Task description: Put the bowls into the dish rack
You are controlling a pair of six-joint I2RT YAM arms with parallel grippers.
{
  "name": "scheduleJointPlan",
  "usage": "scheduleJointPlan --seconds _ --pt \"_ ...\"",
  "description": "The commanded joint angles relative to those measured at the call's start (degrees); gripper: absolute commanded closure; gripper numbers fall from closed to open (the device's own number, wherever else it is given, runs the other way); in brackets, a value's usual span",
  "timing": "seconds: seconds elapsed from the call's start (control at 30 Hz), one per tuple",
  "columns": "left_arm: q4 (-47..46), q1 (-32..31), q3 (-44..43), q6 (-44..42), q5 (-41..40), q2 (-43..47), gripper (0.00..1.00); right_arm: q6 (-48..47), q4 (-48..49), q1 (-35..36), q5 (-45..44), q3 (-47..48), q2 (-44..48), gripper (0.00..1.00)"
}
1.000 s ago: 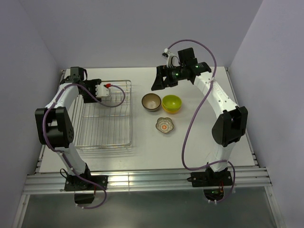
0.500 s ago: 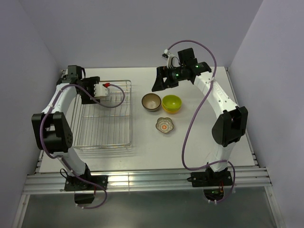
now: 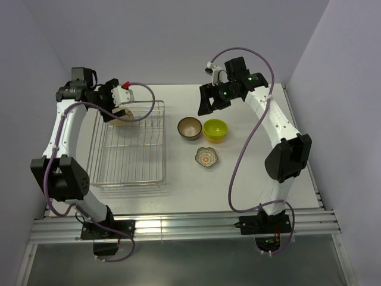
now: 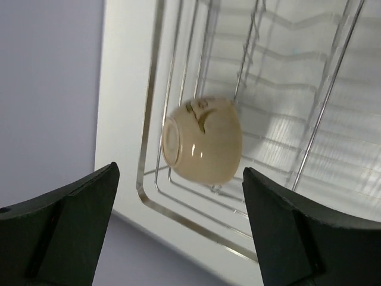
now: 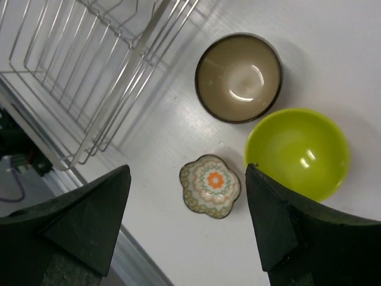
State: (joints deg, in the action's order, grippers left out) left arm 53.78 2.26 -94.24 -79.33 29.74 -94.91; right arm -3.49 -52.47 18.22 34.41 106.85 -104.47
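Observation:
The white bowl (image 4: 202, 140) lies on its side in the far left corner of the dish rack (image 4: 297, 89), and it also shows in the top view (image 3: 122, 116). My left gripper (image 4: 178, 196) is open and empty, above and apart from that bowl; in the top view it (image 3: 116, 100) hangs over the rack (image 3: 128, 152). The brown bowl (image 5: 238, 77), the lime-green bowl (image 5: 297, 154) and the scalloped patterned bowl (image 5: 210, 186) stand on the table right of the rack. My right gripper (image 5: 189, 179) is open and empty high above them. The orange bowl is not clearly seen.
The rack's near right corner (image 5: 89, 71) lies left of the brown bowl. The purple side walls stand close to the rack's left edge and to the table's right edge (image 3: 297, 119). A purple cable (image 3: 241, 149) hangs beside the right arm.
My left gripper has risen up and back out of the rack, and the white bowl now shows lying in the far left corner. My right gripper has shifted slightly to the right.

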Motion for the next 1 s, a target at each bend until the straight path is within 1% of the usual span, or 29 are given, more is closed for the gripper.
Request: scheduleJointPlan --seconds 0.0,0.03,0.07,0.1,0.13,0.17,0.2,0.23,0.27,0.3,0.33,0.43,0.53,0.63,0.77,0.87,0.97 --pt "3.6 -0.2 -4.5 14.6 12.9 5.2 0.1 -7.0 -7.3 -0.1 -6.0 10.4 -2.5 0.16" --pt "3.1 -0.2 -4.0 19.5 15.0 5.9 0.1 -9.6 -9.0 0.1 -7.4 13.5 -4.0 0.16" --pt "2.4 -0.2 -3.4 21.9 16.7 7.5 0.11 -10.7 -8.8 0.6 -11.9 14.3 -4.2 0.16" --pt "1.5 -0.1 -2.1 24.0 20.2 8.2 0.1 -11.4 -7.1 1.1 -13.6 13.7 -4.3 0.16" --pt "0.8 -0.1 -1.3 28.3 21.8 8.9 0.11 -12.9 -7.5 1.4 -14.4 14.8 -5.3 0.16" --pt "-0.1 -0.2 -0.5 31.1 23.3 10.6 0.11 -13.6 -9.6 1.6 -14.3 18.2 -8.5 0.16" --pt "-2.8 -0.1 1.5 33.8 26.1 11.3 0.11 -13.7 -9.8 1.6 -14.3 19.4 -10.0 0.16" --pt "-4.3 -0.1 2.7 38.8 27.1 13.0 0.11 -13.2 -9.6 1.5 -14.4 19.9 -10.9 0.18" --pt "-7.6 -0.1 4.2 42.8 27.6 14.0 0.11 -12.8 -8.2 1.6 -14.3 20.3 -12.8 0.18" --pt "-10.9 -0.1 7.9 47.0 27.8 15.0 0.12 -12.4 -7.7 1.6 -14.1 20.8 -13.9 0.19" --pt "-15.8 0.0 9.4 52.0 27.7 16.9 0.13 -11.9 -7.3 1.7 -14.1 21.5 -15.0 0.21" --pt "-21.5 -0.2 14.7 57.0 27.4 20.5 0.12 -11.1 -6.4 2.8 -16.5 24.9 -19.5 0.24" --pt "-22.1 -0.1 16.6 57.6 27.0 21.9 0.12 -11.8 -5.4 4.1 -19.2 26.0 -22.5 0.27" --pt "-20.3 -0.1 17.0 56.6 27.8 22.3 0.12 -12.1 -2.3 4.9 -19.3 23.2 -23.2 0.28" --pt "-20.2 -0.2 18.8 56.1 27.8 23.3 0.13 -11.7 2.2 6.1 -21.2 20.0 -24.5 0.31" --pt "-19.6 -0.2 19.5 54.3 28.2 23.9 0.13 -11.2 4.5 6.3 -20.9 18.4 -25.8 0.34" --pt "-20.1 -0.2 19.8 53.8 27.7 24.3 0.13 -11.7 4.7 6.6 -21.1 18.3 -27.6 0.35"
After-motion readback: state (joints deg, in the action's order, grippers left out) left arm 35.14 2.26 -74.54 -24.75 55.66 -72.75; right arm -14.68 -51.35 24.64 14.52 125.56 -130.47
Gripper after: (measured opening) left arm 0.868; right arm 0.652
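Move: The brown bowl lies about 7 cm ahead of the right hand, 7 cm to its left and some 21 cm below. The green bowl, stacked on a yellow one, is about 12 cm to the right of the brown bowl and 2 cm nearer the base; the flower dish is 8 cm right of it and 14 cm nearer. The brown bowl is about 27 cm right, 3 cm ahead and 20 cm below the left hand. The brown bowl is what the right hand comes down to: after a slight lift it reaches forward and sinks a net 12 cm or so to the bowl's far right rim, fingers steepening and closing partway, still open with no touch visible. Meanwhile the left hand, empty, draws back, right and up from the white bowl in the dish rack, its fingers swinging some 45 degrees up to point right. ##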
